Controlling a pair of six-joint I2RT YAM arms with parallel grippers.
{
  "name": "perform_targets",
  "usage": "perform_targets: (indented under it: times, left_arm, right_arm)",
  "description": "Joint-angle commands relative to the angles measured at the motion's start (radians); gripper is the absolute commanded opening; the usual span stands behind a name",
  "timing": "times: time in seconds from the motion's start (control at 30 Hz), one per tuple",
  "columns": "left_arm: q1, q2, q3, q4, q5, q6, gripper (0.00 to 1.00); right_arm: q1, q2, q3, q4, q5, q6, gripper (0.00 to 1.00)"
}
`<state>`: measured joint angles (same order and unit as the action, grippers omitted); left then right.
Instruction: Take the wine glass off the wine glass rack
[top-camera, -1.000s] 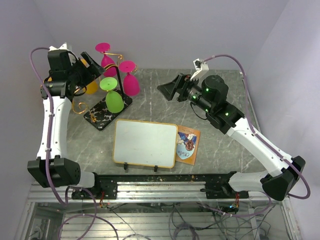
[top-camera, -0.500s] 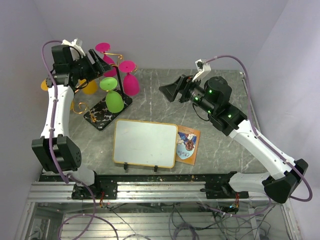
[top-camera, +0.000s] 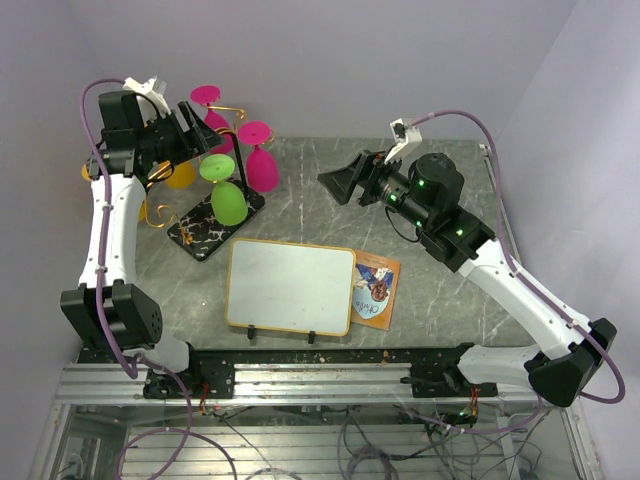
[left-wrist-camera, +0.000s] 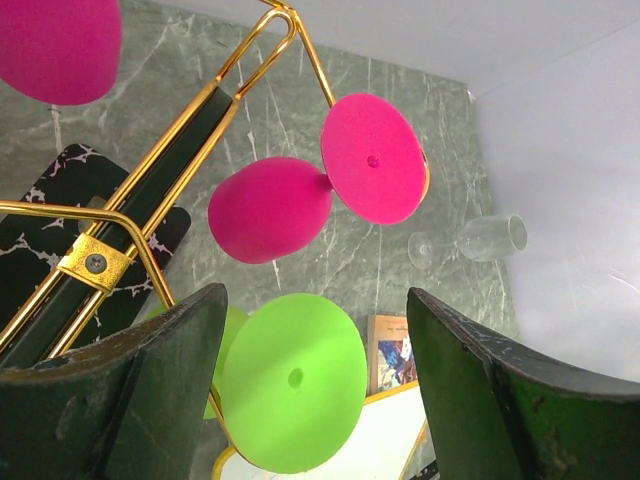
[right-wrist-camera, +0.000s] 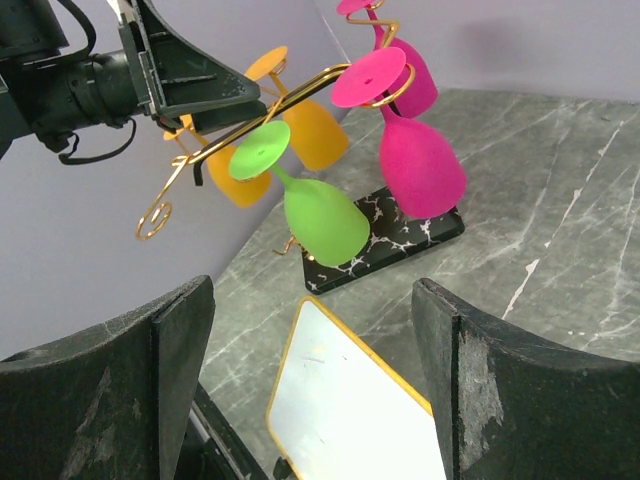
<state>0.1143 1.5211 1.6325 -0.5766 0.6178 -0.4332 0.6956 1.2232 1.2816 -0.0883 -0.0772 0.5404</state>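
Observation:
The wine glass rack (top-camera: 213, 226) stands at the back left on its black marble-look base (right-wrist-camera: 398, 240), and several coloured wine glasses hang upside down from its gold arms (left-wrist-camera: 150, 170). Among them are a green glass (top-camera: 227, 201), a pink glass (top-camera: 262, 167) and an orange glass (top-camera: 180, 176). My left gripper (top-camera: 200, 135) is open, up beside the rack's top. In the left wrist view the green glass's foot (left-wrist-camera: 295, 380) shows between the fingers (left-wrist-camera: 130, 390), touching neither. My right gripper (top-camera: 340, 180) is open and empty in mid-air, right of the rack and pointing at it.
A gold-framed whiteboard (top-camera: 290, 286) lies flat in front of the rack, with a small picture card (top-camera: 376, 290) at its right edge. A clear glass (left-wrist-camera: 482, 238) lies on its side on the grey marble table (top-camera: 330, 215), far from the rack. Walls close the back and sides.
My left arm has swung its gripper slightly right, at the rack's top by the glass feet, its jaws narrowing slightly. The right arm has barely shifted.

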Motion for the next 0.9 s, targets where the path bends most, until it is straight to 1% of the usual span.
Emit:
perform_targets:
  times: [0.0,0.13,0.23,0.33,0.4,0.53,0.63,0.87]
  left_arm:
    - [0.0,0.019,0.057,-0.078,0.017,0.011,0.83]
    - [-0.009,0.066,0.1,-0.187,-0.004,0.065,0.83]
    - [-0.014,0.062,0.08,-0.188,0.023,0.071,0.81]
    - [-0.017,0.042,0.058,-0.176,0.017,0.062,0.8]
    - [-0.017,0.04,0.062,-0.199,0.001,0.073,0.77]
    - [-0.017,0.012,0.041,-0.197,0.019,0.06,0.72]
    - [-0.017,-0.009,0.03,-0.209,0.007,0.05,0.65]
    - [-0.018,-0.024,0.004,-0.204,0.019,-0.003,0.58]
  right_arm:
    - [-0.001,-0.02,-0.015,0.006,-0.003,-0.012,0.79]
    - [-0.001,-0.023,-0.017,0.007,0.002,-0.013,0.79]
    - [-0.002,-0.023,-0.02,0.011,0.001,-0.009,0.79]
    - [-0.002,-0.018,-0.018,0.008,-0.003,-0.006,0.79]
    - [-0.002,-0.018,-0.018,0.009,-0.005,-0.004,0.79]
    - [-0.001,-0.022,-0.022,0.008,-0.001,-0.003,0.79]
    - [-0.002,-0.024,-0.022,0.01,0.003,-0.002,0.79]
    - [-0.002,-0.022,-0.022,0.01,-0.005,0.002,0.79]
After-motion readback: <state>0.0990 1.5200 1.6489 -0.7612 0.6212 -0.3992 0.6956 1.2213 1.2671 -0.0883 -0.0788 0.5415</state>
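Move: The green wine glass hangs upside down, and its round base lies about 5 cm back from the left hand, about 1 cm to its right and roughly 4 cm below it. At about the same height, the nearer pink glass's base is some 2 cm ahead of that hand and 9 cm to its right; the far pink glass's base is about 9 cm ahead and 1 cm to its left. From the right hand the green base lies some 24 cm left, 4 cm ahead and 4 cm lower. The left hand first sinks about 2 cm towards the green glass's base, fingers tipping nearly 10 degrees further down, then draws back some 2.5 cm at that height with a slight drift to the right. As it draws back, the fingers close from wide open to a little over half, bringing their tips to either side of the base until they touch its rim, with the grip not yet shut. ##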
